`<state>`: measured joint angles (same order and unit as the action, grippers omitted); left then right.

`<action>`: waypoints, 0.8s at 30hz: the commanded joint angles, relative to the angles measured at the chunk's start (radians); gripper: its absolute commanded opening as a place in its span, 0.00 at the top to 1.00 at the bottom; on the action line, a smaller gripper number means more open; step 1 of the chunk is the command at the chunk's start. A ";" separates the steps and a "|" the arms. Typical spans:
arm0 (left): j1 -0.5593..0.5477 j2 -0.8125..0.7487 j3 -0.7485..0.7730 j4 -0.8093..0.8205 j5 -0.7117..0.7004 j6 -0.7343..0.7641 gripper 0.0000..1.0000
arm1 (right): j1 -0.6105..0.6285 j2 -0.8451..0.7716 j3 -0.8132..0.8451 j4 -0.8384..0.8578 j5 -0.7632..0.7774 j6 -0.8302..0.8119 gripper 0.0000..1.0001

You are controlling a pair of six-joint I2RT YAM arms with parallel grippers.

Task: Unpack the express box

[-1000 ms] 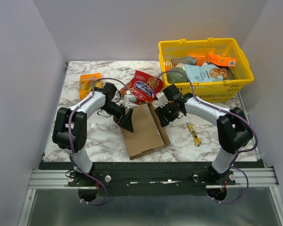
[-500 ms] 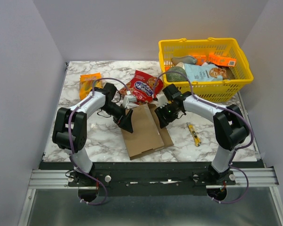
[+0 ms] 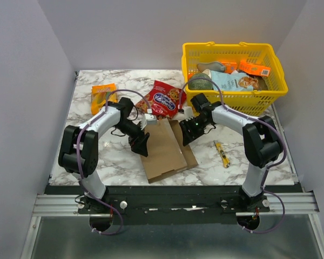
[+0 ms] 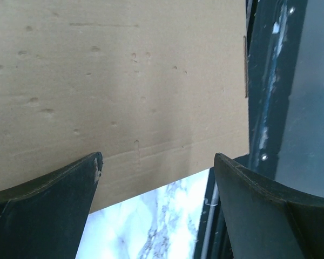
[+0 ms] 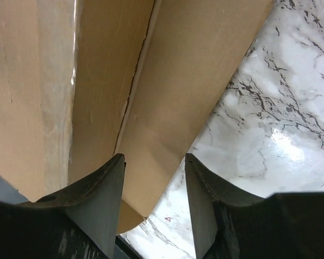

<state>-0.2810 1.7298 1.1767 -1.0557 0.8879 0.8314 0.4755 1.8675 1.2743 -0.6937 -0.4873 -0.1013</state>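
The express box (image 3: 163,152), plain brown cardboard, lies flat at the table's middle with a side flap (image 3: 189,151) folded out to its right. My left gripper (image 3: 141,143) hangs open at the box's left edge. In the left wrist view its jaws (image 4: 157,181) stand wide apart over the cardboard (image 4: 124,81), with nothing between them. My right gripper (image 3: 188,133) is over the flap on the box's right side. In the right wrist view its jaws (image 5: 154,172) stand partly apart astride the flap's edge (image 5: 178,91), not pinching it.
A yellow basket (image 3: 235,102) full of packets stands at the back right. A red snack bag (image 3: 165,99) lies just behind the box, an orange pack (image 3: 101,96) at the back left. A small yellow tool (image 3: 222,154) lies right of the flap.
My left gripper has slid a little toward the near left along the box's edge. The right gripper's jaws have narrowed and it has stayed in nearly the same place.
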 commanded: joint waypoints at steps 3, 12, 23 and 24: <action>0.103 0.048 -0.120 0.074 -0.587 0.172 0.01 | -0.011 -0.132 -0.059 0.026 -0.005 0.009 0.45; 0.128 -0.124 0.000 0.011 -0.360 0.108 0.01 | -0.008 -0.217 -0.121 0.052 0.022 -0.110 0.47; 0.128 -0.207 0.000 -0.004 -0.254 -0.061 0.01 | -0.006 -0.154 -0.010 0.407 0.009 -0.241 0.39; 0.128 -0.217 -0.012 -0.007 -0.242 -0.067 0.01 | -0.005 -0.142 -0.004 0.465 0.000 -0.254 0.39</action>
<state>-0.1562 1.5612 1.1839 -1.0420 0.6388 0.8211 0.4694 1.6802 1.2072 -0.4774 -0.4763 -0.2611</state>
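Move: The box's middle lies about 9 cm to the left hand's right, level with it fore and aft and some 4 cm lower; from the right hand it is about 8 cm left, 4 cm back and slightly lower. From the left hand, the red bag lies some 20 cm ahead and 9 cm right, the orange bag about 22 cm ahead and 18 cm left. From the right hand, the yellow knife is roughly 15 cm right and 6 cm back. With its fingers still wide open and pressing on the top of the box near the left edge, the left hand drags the box about 6 cm to the left and some 4 cm forward, dipping slightly at first, then rising a couple of centimetres as the wrist turns roughly 20 degrees. The right hand, half open above the turned-out flap, meanwhile rises some 4 cm with a slight drift back, pauses, then goes forward and farther up, clear of the box, its fingertips swinging forward by some 20 degrees. ##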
